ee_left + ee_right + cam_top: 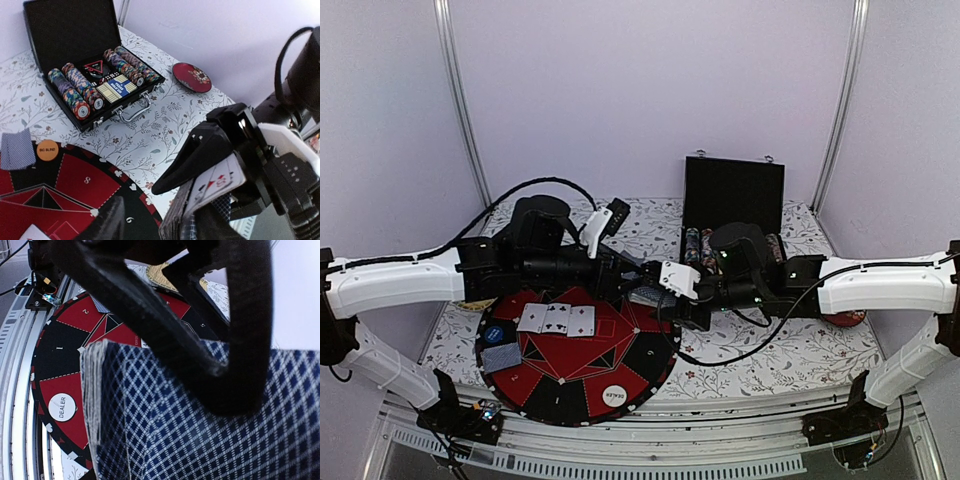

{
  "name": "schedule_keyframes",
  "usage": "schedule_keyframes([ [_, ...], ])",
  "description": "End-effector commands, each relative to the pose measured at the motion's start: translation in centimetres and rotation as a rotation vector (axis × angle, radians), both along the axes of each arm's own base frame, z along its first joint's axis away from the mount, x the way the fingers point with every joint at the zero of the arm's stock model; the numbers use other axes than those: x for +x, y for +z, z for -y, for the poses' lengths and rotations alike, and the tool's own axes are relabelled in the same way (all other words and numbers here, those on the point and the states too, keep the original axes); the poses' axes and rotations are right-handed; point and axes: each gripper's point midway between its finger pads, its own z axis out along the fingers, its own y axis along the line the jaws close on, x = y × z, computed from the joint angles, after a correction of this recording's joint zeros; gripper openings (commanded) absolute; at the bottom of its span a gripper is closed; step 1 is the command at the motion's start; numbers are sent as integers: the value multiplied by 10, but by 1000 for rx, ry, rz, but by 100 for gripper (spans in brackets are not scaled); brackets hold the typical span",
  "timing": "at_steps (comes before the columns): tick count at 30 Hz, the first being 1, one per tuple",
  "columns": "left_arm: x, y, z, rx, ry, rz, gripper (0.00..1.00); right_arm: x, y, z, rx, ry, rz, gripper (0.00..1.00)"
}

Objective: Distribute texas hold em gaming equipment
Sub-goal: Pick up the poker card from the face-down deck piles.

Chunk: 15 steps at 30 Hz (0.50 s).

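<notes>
My right gripper (pixel 658 298) is shut on a deck of cards (pixel 200 430), held over the right rim of the round red-and-black board (pixel 650 360). The deck's blue patterned backs fill the right wrist view. My left gripper (pixel 636 282) meets it from the left with jaws apart; one blurred finger (pixel 105 220) stands just short of the deck's edge (pixel 181 215). On the board lie three face-up cards (pixel 556 319), face-down cards (pixel 501 357), a blue disc (pixel 494 333), an orange BIG BLIND disc (pixel 47 149) and the white DEALER disc (pixel 614 395).
An open black case (pixel 732 195) with rows of chips (pixel 75 92) stands at the back right. A red patterned plate (pixel 845 319) lies under the right arm. Both arms cross the middle of the floral tablecloth, cables trailing.
</notes>
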Motion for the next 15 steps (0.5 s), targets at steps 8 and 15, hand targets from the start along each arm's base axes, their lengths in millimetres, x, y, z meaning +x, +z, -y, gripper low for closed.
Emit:
schedule_keyframes([
  [8, 5, 2, -17, 73, 67, 45, 35, -3, 12, -8, 41, 15, 9, 50],
  [15, 8, 3, -28, 109, 111, 61, 33, -3, 11, -8, 37, 18, 9, 50],
])
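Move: The poker card to be taken is on top of the face-down deck, its middle about 3 cm right, 1 cm back and 2 cm below the left hand; from the right hand gripping the deck it is roughly 3 cm left and level. On the mat, some 22 cm below the left hand, the big blind button lies about 18 cm ahead and 3 cm right, and the nearest face-up card 7 cm ahead and 11 cm left. Left fingers close on the deck's top card, then ease about 1.5 cm left, the right hand holding still. ##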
